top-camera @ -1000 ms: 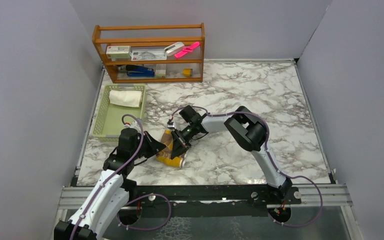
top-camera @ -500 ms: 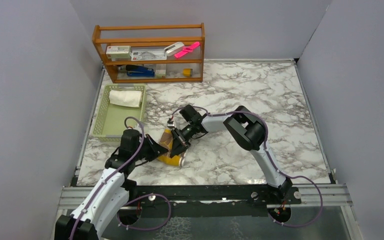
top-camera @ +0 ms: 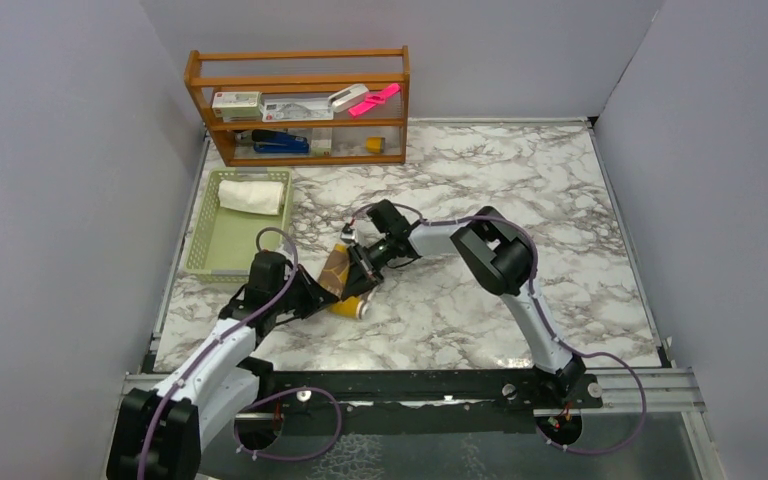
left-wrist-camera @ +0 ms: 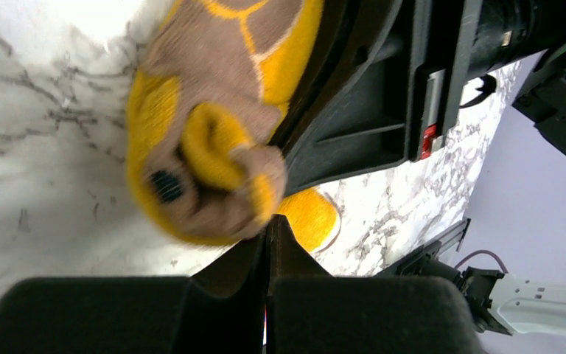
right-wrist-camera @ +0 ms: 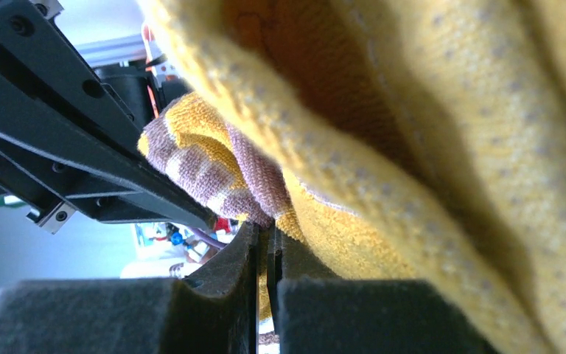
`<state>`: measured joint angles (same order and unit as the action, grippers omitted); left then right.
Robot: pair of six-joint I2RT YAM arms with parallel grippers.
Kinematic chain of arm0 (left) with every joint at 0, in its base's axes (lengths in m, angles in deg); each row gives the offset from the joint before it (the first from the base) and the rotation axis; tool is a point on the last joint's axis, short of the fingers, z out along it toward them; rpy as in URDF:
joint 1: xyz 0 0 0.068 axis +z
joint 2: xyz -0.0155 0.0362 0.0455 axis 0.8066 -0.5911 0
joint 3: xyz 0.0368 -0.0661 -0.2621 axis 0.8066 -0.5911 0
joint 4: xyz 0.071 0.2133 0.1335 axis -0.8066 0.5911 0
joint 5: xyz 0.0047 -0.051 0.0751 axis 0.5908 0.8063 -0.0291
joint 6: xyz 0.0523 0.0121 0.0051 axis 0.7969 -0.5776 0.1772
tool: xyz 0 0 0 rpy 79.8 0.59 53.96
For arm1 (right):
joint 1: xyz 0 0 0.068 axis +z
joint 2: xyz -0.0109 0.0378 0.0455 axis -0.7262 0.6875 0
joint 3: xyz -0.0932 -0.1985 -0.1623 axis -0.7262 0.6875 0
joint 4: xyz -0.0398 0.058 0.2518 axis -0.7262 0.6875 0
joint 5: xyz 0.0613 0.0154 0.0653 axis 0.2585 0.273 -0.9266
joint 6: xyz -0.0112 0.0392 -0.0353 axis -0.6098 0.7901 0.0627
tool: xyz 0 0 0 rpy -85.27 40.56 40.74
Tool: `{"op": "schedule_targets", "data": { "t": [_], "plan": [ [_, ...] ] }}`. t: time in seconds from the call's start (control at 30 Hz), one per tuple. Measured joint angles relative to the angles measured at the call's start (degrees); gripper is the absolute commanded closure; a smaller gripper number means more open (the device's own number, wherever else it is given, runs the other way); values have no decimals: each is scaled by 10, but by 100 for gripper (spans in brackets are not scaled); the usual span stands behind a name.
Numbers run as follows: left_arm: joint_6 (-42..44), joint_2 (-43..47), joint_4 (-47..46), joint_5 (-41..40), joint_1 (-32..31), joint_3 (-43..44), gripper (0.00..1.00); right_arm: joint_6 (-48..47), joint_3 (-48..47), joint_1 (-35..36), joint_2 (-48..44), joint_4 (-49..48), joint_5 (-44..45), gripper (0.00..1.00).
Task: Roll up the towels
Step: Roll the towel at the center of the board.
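The mustard-yellow towel (top-camera: 346, 303) with tan-brown folds lies bunched and partly rolled left of the table's middle, between both grippers. My left gripper (top-camera: 326, 296) is shut with nothing between its fingers, its tips (left-wrist-camera: 269, 225) pressed against the towel's rolled end (left-wrist-camera: 206, 147). From the other side my right gripper (top-camera: 359, 274) is shut, its tips (right-wrist-camera: 269, 232) pinching a thin edge of the yellow towel (right-wrist-camera: 427, 147), which drapes over the fingers. The white towel (top-camera: 252, 196) lies rolled in the pale green basket (top-camera: 215, 250).
A wooden shelf (top-camera: 300, 105) with a stapler and small boxes stands at the back left, just behind the basket. Grey walls close in the marble table on the left, right and back.
The right gripper and the yellow towel have shifted a little away from the near edge. The left gripper has stayed nearly in place.
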<state>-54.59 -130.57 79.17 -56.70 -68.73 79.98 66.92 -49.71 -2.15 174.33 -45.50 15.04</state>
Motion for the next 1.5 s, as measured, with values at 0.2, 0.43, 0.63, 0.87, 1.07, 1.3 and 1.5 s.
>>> {"op": "schedule_targets", "data": {
  "t": [0.2, 0.43, 0.63, 0.87, 1.07, 1.3, 1.5],
  "plan": [
    [22, -122, -54, -10, 0, 65, 100, -15, 19, -81, -15, 5, 16, 99],
    [59, -239, -139, -10, -2, 184, 100, -43, 62, -184, -51, 26, 39, 99],
    [83, -350, -181, -10, -69, 251, 100, -63, 76, -184, -67, 24, 59, 99],
    [84, -434, -235, 16, -106, 269, 100, -71, 77, -184, -69, 24, 60, 99],
    [96, -473, -249, 13, -97, 304, 100, -79, 80, -183, -73, 22, 63, 99],
    [111, -529, -269, 4, -82, 322, 100, -87, 88, -183, -80, 17, 70, 99],
    [115, -536, -310, -8, -80, 294, 100, -93, 89, -182, -84, 17, 78, 99]
  ]
}}
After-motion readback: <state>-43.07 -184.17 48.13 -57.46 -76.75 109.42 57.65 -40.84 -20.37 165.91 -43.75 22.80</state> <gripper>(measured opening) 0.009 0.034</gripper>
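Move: The towel, a half-rolled bundle, is right at both hands. Its middle is about 4 cm ahead of my shut left fingertips, 2 cm to their right and a little below. It is also about 4 cm straight ahead of my right fingers, which already pinch its edge. The board centre lies roughly 15 cm ahead and 14 cm right of my right hand. The green basket's middle stands some 20 cm ahead and 22 cm left of my left hand. Keeping its pinch, my right hand quickly drags the towel level over the board, about 11 cm forward and as far right, turning clockwise some 20 degrees, then holds there, its fingers tipping up slightly. My left hand, shut, goes forward while arching up 5 cm over the start, swings right, then eases forward and sinks onto the curled end beside the right fingers. ##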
